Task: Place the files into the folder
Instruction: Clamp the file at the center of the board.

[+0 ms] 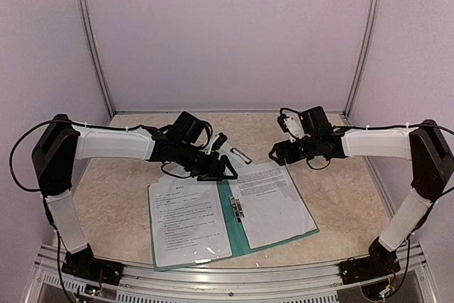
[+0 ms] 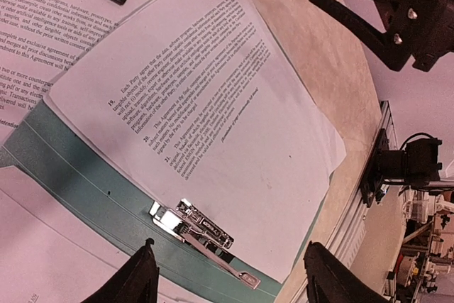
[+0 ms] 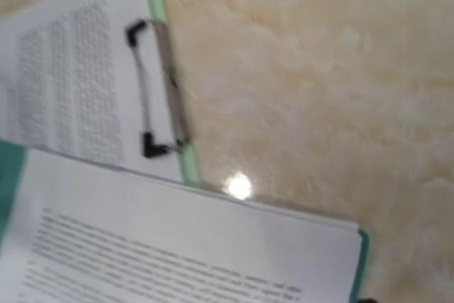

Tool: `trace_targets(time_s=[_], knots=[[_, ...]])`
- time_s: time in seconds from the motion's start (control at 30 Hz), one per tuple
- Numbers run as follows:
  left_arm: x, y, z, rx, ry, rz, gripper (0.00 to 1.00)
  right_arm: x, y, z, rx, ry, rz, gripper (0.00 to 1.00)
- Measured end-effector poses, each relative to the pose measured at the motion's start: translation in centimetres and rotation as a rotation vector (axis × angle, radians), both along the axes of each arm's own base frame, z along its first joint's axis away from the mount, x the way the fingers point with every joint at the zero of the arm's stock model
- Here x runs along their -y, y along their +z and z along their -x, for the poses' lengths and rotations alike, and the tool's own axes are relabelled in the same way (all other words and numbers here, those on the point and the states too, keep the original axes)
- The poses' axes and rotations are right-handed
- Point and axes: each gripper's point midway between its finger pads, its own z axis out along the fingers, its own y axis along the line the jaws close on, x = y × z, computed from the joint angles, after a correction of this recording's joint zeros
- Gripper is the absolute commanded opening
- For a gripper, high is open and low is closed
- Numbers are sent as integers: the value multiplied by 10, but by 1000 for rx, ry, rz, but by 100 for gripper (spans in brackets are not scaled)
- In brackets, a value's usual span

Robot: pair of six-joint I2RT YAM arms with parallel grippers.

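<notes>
The teal-green folder (image 1: 238, 235) lies open near the table's front edge. The files lie on it: one printed white sheet (image 1: 188, 225) on the left half, another (image 1: 269, 196) on the right half. A small metal clip (image 2: 198, 232) sits on the spine (image 2: 78, 168). My left gripper (image 1: 223, 168) hovers open over the folder's far edge; in its wrist view the clip lies between the dark fingertips (image 2: 138, 278), untouched. My right gripper (image 1: 277, 152) hangs open and empty above the folder's far right corner. Its fingers do not show in its own wrist view, which shows the right sheet (image 3: 177, 253).
A pale mint-green clipboard (image 3: 186, 164) with a silver clip (image 3: 170, 83) and a printed sheet lies just behind the folder, partly under my left arm (image 1: 113, 143). Purple walls enclose the table on three sides. A metal rail (image 1: 213, 269) runs along the front edge.
</notes>
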Motion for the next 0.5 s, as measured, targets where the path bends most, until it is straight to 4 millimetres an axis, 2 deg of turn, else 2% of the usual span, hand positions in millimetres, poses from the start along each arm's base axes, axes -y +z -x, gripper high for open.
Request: trace_targets(time_s=[0.13, 0.33, 0.43, 0.5], knots=[[-5, -5, -5, 11, 28, -14, 68, -13, 20, 20, 15, 42, -61, 67], [-21, -17, -10, -3, 77, -42, 66, -62, 34, 96, -28, 216, -161, 53], [-21, -14, -15, -12, 84, -22, 63, -77, 35, 129, -40, 297, -187, 47], [-17, -11, -17, -21, 74, -5, 63, -80, 36, 144, -47, 329, -204, 45]])
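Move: The folder's open metal clamp lies about 14 cm back and 12 cm left of the right hand, some 9 cm below. At that same table level, the right file's middle is 11 cm straight back, and the clipboard's clip about 7 cm ahead and 10 cm left. From the left hand the clamp is roughly 6 cm back and 4 cm right, 9 cm down. Right hand sweeps back about 14 cm and left 8 over the right file towards the clamp, fingers closing partway. ##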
